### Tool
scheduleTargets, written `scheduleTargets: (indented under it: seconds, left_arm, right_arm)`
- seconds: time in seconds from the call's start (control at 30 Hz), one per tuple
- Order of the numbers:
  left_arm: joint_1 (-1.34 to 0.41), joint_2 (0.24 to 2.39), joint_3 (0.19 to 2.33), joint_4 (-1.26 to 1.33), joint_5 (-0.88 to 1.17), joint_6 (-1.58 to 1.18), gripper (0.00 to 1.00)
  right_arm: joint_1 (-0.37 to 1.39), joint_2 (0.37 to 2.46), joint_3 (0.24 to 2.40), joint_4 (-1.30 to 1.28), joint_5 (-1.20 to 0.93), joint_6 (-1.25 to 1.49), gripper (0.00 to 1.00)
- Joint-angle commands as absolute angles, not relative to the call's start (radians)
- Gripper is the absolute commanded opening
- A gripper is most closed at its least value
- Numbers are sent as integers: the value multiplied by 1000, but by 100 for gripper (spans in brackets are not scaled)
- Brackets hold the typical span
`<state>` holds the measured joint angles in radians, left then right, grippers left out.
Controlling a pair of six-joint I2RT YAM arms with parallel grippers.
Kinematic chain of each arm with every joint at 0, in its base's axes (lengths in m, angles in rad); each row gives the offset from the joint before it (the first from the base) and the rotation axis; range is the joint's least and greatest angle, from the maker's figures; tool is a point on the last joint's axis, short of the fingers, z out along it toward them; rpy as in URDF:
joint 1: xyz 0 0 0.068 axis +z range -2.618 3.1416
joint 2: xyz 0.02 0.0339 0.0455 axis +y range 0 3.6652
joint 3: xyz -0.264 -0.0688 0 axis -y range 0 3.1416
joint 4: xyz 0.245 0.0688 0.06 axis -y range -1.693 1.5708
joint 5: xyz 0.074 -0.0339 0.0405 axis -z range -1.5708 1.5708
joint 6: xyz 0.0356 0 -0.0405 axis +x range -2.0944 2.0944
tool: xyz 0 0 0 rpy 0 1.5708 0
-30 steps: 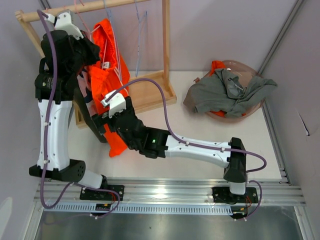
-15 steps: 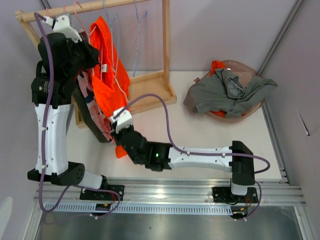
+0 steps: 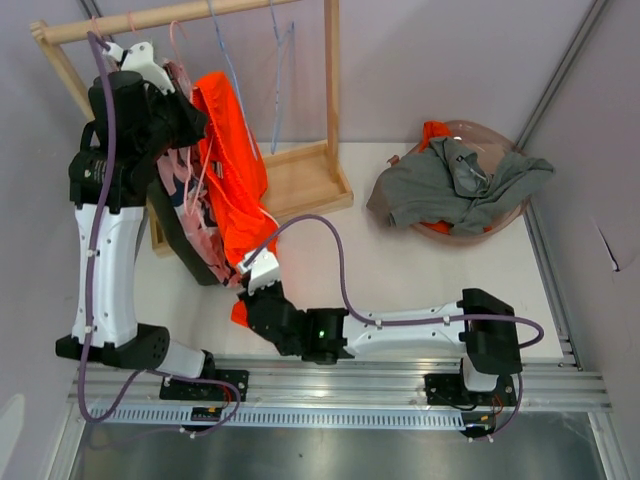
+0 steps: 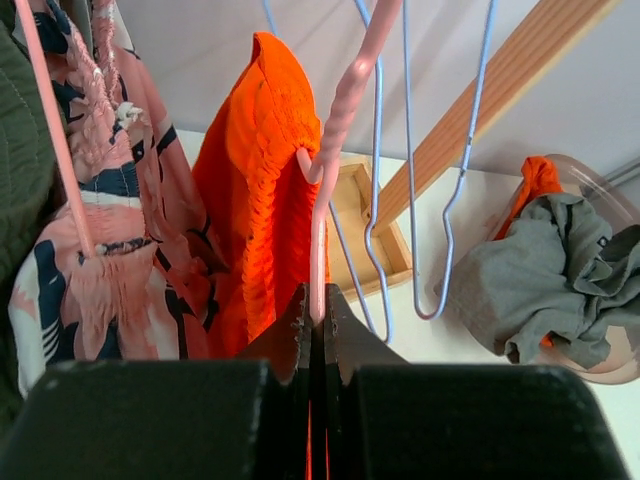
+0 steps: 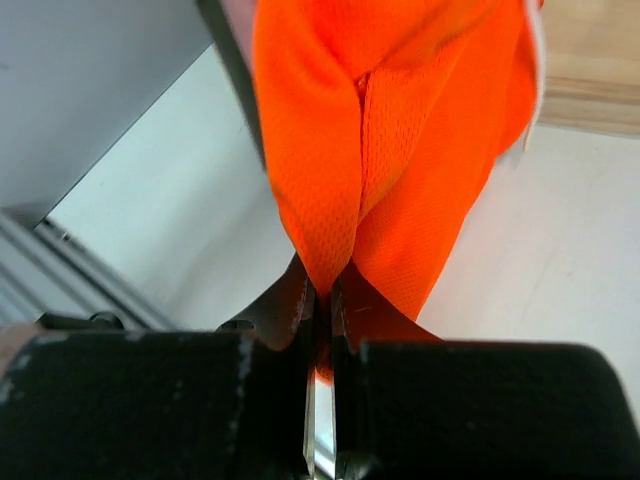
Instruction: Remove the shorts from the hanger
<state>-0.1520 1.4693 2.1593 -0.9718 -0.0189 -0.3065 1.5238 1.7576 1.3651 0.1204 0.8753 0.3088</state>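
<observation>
Bright orange shorts (image 3: 232, 170) hang stretched from a pink hanger (image 4: 338, 120) under the wooden rack's rail. High on the left, my left gripper (image 4: 318, 298) is shut on that hanger's shoulder wire, with the orange waistband (image 4: 262, 180) just beyond it. Low near the table's front, my right gripper (image 5: 322, 292) is shut on the orange shorts' (image 5: 390, 130) bottom hem, pulling the cloth taut toward the arm bases (image 3: 250, 290). Pink patterned shorts (image 4: 110, 210) and dark olive shorts (image 3: 178, 250) hang to the left of the orange pair.
The wooden rack (image 3: 330, 100) stands at the back left with empty blue wire hangers (image 4: 440, 200) on its rail. At the right a round pink basin (image 3: 512, 215) holds grey shorts (image 3: 455, 185) over an orange pair (image 3: 434, 131).
My right gripper has shut on the orange shorts' hem and drawn back toward the near edge, stretching the cloth downward. The left gripper stays shut on the hanger, shifted slightly right.
</observation>
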Motion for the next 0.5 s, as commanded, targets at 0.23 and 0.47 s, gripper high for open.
scheduleTargets:
  seconds: [0.23,0.47]
  left_arm:
    - [-206,1056,1771,-779,213,-397,0]
    - [-224,940,1730,-842,186,-364,0]
  right_arm:
    - [1146,1695,1656,86,733,75,0]
    - [798,1655,1920,-33,671,-26,0]
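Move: The left hand holds the pink hanger by its neck, the orange shorts hanging mostly below it, their middle about 15 cm down, 5 cm right and 2 cm ahead. The patterned pair is about 5 cm left, 4 cm ahead and as low; the empty blue hangers some 12 cm right, 10 cm ahead. For the right hand, gripping the orange cloth, the tub lies roughly 38 cm ahead, 55 cm right, 20 cm lower; the rack's right post 36 cm ahead, 20 cm right. Keeping its pinch on the orange cloth, the right hand sweeps the shorts about 25 cm forward, rising some 17 cm and going 14 cm right towards the tub while turning clockwise. At the same time the left hand keeps hold of the pink hanger and draws it about 15 cm back out of the shorts, slightly right, turning some 15 degrees clockwise. ##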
